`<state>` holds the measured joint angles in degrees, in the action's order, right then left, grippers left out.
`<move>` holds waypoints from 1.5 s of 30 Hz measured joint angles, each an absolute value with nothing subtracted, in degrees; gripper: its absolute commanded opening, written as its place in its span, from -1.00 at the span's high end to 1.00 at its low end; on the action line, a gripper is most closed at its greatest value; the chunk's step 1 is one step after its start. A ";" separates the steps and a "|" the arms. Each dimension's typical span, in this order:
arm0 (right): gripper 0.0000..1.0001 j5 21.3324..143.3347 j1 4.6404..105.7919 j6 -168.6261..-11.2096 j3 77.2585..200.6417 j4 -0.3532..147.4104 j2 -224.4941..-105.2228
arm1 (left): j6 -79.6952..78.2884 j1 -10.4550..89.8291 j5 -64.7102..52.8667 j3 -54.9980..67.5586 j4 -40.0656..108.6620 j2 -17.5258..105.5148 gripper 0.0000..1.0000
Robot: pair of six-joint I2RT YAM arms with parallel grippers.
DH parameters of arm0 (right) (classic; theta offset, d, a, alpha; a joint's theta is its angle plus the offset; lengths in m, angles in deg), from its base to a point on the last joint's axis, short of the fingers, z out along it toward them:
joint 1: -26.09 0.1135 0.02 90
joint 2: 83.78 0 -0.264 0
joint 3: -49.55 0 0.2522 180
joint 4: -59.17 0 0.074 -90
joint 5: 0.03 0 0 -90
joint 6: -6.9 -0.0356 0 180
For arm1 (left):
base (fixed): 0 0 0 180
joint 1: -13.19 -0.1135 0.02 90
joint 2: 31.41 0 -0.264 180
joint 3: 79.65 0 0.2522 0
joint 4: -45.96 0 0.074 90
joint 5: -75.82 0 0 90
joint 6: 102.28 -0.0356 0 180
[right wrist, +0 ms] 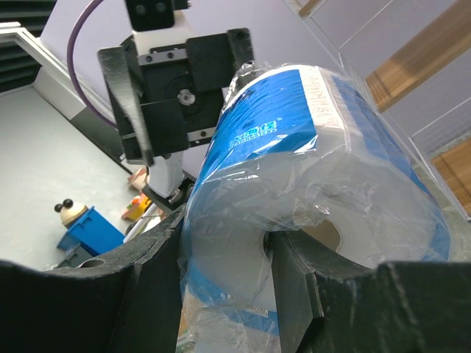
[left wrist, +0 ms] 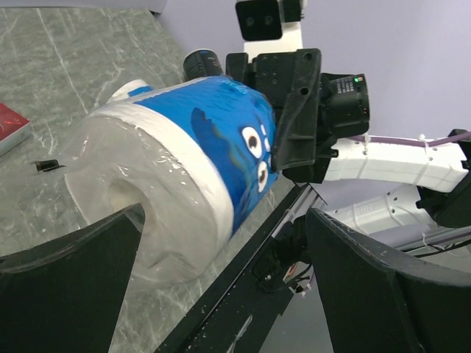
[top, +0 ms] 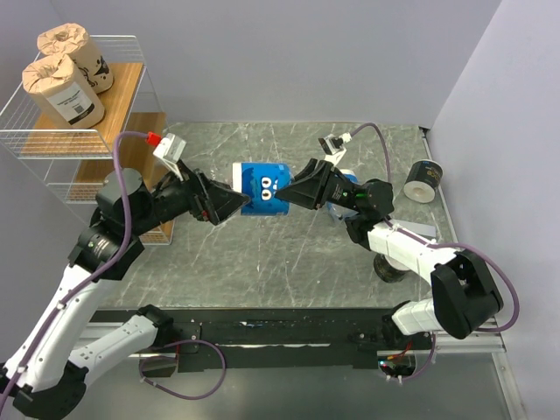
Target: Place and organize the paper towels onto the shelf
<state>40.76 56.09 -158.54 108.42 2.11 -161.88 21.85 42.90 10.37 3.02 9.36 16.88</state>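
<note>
A blue-and-white paper towel roll (top: 262,188) hangs above the middle of the table between my two grippers. My right gripper (top: 295,189) is shut on its right end, one finger inside the hollow core and the other outside the wrap (right wrist: 224,243). My left gripper (top: 234,203) stands wide open at the roll's left end; in the left wrist view the roll (left wrist: 184,169) lies just ahead of the spread fingers (left wrist: 224,220). Two kraft-brown rolls (top: 63,89) (top: 80,54) stand on the top board of the shelf (top: 52,140) at the far left.
A dark roll (top: 424,179) lies at the right by the wall. Another dark one (top: 389,267) is partly hidden under my right arm. A bit of blue (top: 350,181) shows behind the right gripper. A flat red box (left wrist: 11,125) lies on the marble tabletop.
</note>
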 measured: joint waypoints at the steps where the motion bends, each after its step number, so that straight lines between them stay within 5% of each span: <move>1: 0.29 40.76 56.09 -158.54 108.42 2.11 -161.82 | 21.82 42.90 10.37 2.73 9.56 17.12 -0.96; 18: 0.28 40.76 56.18 -158.72 108.42 2.11 -161.47 | 23.05 42.90 13.17 -2.25 16.03 18.85 -0.90; 24: 0.24 40.70 56.33 -158.72 108.40 2.11 -161.53 | 24.16 42.90 15.64 -4.44 20.10 19.11 -0.62; 28: 0.13 40.59 56.33 -158.83 108.13 1.71 -161.60 | 24.75 42.79 16.38 -5.27 21.82 19.13 -0.16; 34: -0.03 41.00 56.18 -156.79 106.39 0.64 -161.29 | 24.88 42.46 17.11 -5.84 22.87 19.35 0.19; 45: -0.54 41.94 54.65 -147.83 99.76 4.05 -150.82 | 26.28 43.25 20.62 -8.09 27.18 19.11 0.28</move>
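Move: The blue paper towel roll hangs in the right gripper, its middle about 7 cm to the left of that hand, 2 cm ahead and slightly above. From the open left hand it lies some 8 cm to the right, 4 cm ahead and 2 cm lower. On the table, over 30 cm below the left hand, a white-blue roll lies about 29 cm right and 22 cm ahead, and a red box about 27 cm ahead and 4 cm right. The wide-open left hand eases forward a centimetre, then works right and down by about 3 cm each, drawing back again as it yaws some 10 degrees clockwise, and closes to about half shut on the near end of the blue paper towel roll, gripping its wall. The right hand holds the roll's other end almost still until that grip is made, then opens its fingers by about a quarter of their range and starts to back off to the right and rearward, 2 to 3 cm each way, tilting its attitude about 10 degrees. ##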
